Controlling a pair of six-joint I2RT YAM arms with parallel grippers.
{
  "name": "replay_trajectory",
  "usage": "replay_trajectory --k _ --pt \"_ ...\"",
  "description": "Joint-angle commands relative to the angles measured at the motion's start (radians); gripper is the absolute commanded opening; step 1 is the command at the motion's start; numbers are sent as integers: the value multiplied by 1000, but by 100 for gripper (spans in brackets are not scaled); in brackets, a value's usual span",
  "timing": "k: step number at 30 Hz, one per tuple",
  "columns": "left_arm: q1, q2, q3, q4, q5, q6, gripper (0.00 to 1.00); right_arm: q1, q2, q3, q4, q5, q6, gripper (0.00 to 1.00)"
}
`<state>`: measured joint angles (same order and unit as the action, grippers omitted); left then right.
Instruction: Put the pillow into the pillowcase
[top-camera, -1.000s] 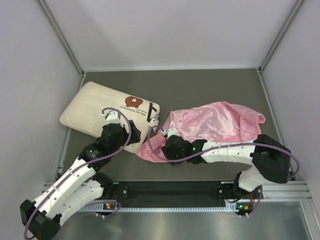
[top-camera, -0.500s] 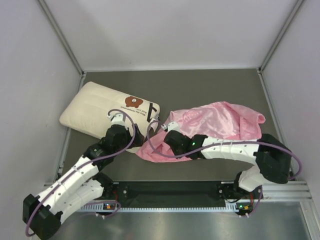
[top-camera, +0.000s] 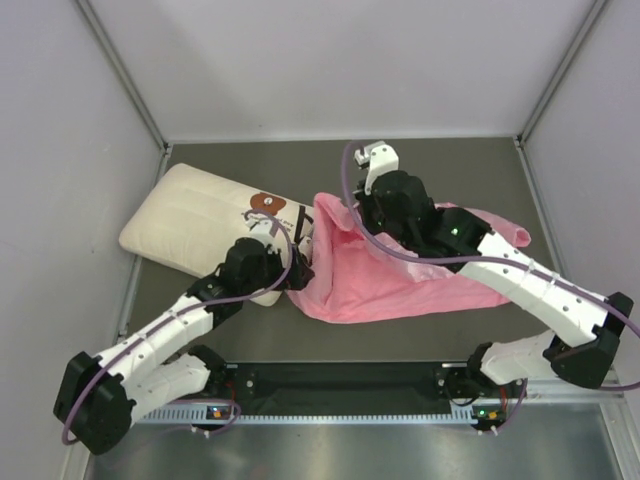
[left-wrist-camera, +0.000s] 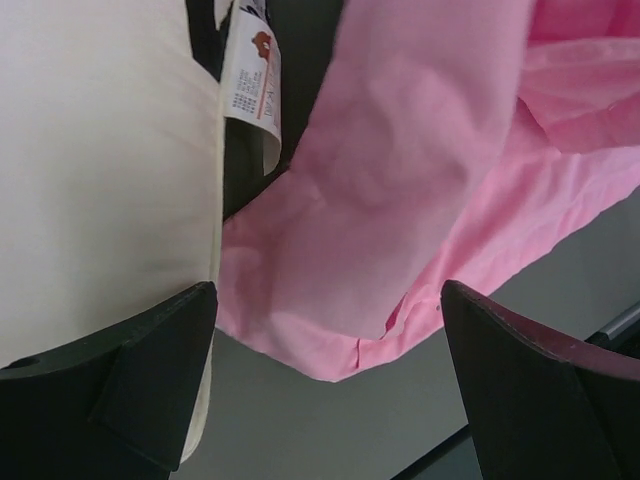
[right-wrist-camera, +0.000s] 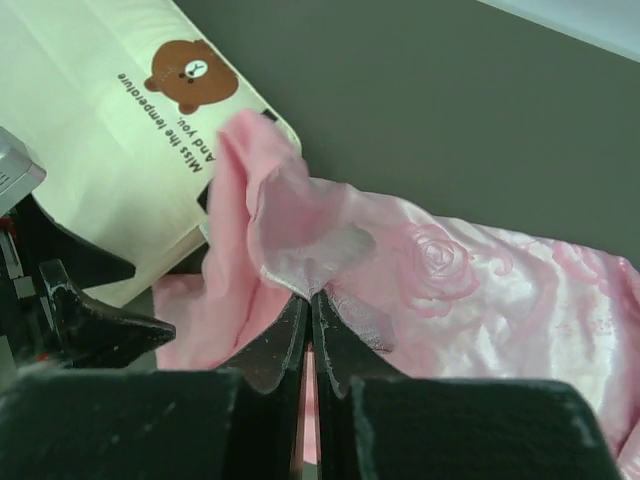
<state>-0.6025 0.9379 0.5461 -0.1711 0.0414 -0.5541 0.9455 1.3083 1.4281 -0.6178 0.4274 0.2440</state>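
Observation:
The cream quilted pillow (top-camera: 195, 222) lies at the left of the table, its bear print end toward the middle; it also shows in the right wrist view (right-wrist-camera: 100, 120) and the left wrist view (left-wrist-camera: 100, 180). The pink satin pillowcase (top-camera: 400, 270) lies to its right. My right gripper (right-wrist-camera: 310, 298) is shut on the pillowcase's edge (right-wrist-camera: 300, 235) and holds it lifted above the table beside the pillow's end (top-camera: 335, 215). My left gripper (left-wrist-camera: 330, 385) is open and empty, low over the table beside the pillow's near corner, with the hanging pink fabric (left-wrist-camera: 400, 200) just ahead of it.
Grey walls enclose the table on three sides. A metal rail (top-camera: 400, 385) runs along the near edge by the arm bases. The pillow's tag (left-wrist-camera: 252, 85) hangs at its end, between pillow and pillowcase.
My right gripper has risen and moved toward the back, lifting the pillowcase edge off the table. My left gripper has moved right toward the pillowcase.

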Motion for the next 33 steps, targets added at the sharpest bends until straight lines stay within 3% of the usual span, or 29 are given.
replay_trajectory --k 1,5,11,15,18,19,22,25,28,29,30,32,33 --pt "1 56 14 148 100 33 98 -13 40 64 -85 31 -67 0" --pt "-6 157 34 162 107 33 99 -33 42 87 -88 31 -90 0" --pt "-55 288 69 111 -23 33 93 -106 63 107 -88 -19 -109 0" --pt "-71 366 101 84 -92 13 69 -218 123 153 -82 -87 -132 0" --pt "-89 372 83 107 -149 -1 41 -303 215 222 -77 -165 -156 0" --pt "-92 363 77 117 -155 -1 26 -319 271 244 -73 -196 -169 0" --pt "-95 358 67 134 -161 3 3 -382 414 357 -69 -246 -179 0" --pt "-98 364 78 108 -149 -7 0 -436 616 556 -65 -294 -180 0" --pt "-112 357 78 98 -130 -36 0 -465 841 959 -59 -366 -164 0" --pt "-117 355 81 91 -132 -53 0 -465 880 1013 -6 -389 -158 0" --pt "-134 348 83 76 -136 -59 0 -465 903 1043 42 -419 -149 0" --pt "-151 342 87 58 -156 -78 0 -465 887 949 217 -483 -108 0" --pt "-166 334 86 47 -161 -84 0 -465 864 889 412 -495 -97 2"
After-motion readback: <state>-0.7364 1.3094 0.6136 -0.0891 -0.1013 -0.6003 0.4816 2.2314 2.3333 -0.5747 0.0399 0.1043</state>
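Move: Left gripper: the near left part of the pillowcase lies almost straight underneath, about 2 cm ahead, 2 cm to the right and 8 cm down. The pillow's middle is roughly 14 cm ahead and 19 cm left, its tag some 10 cm straight ahead. Right gripper: it already holds the pillowcase's lifted edge high; the bare table near the far wall is about 28 cm ahead and 29 cm below, the pillow's middle around 10 cm ahead and 34 cm left. Sink the left gripper, wide open, about 7 cm onto the pillowcase beside the pillow's edge, drifting a little right, and shut its fingers on the pink cloth. Meanwhile keep the right gripper shut on the lifted edge and sweep it some 28 cm forward towards the far wall, gathering speed, bowing out to the right before coming back left, and sinking slightly. ##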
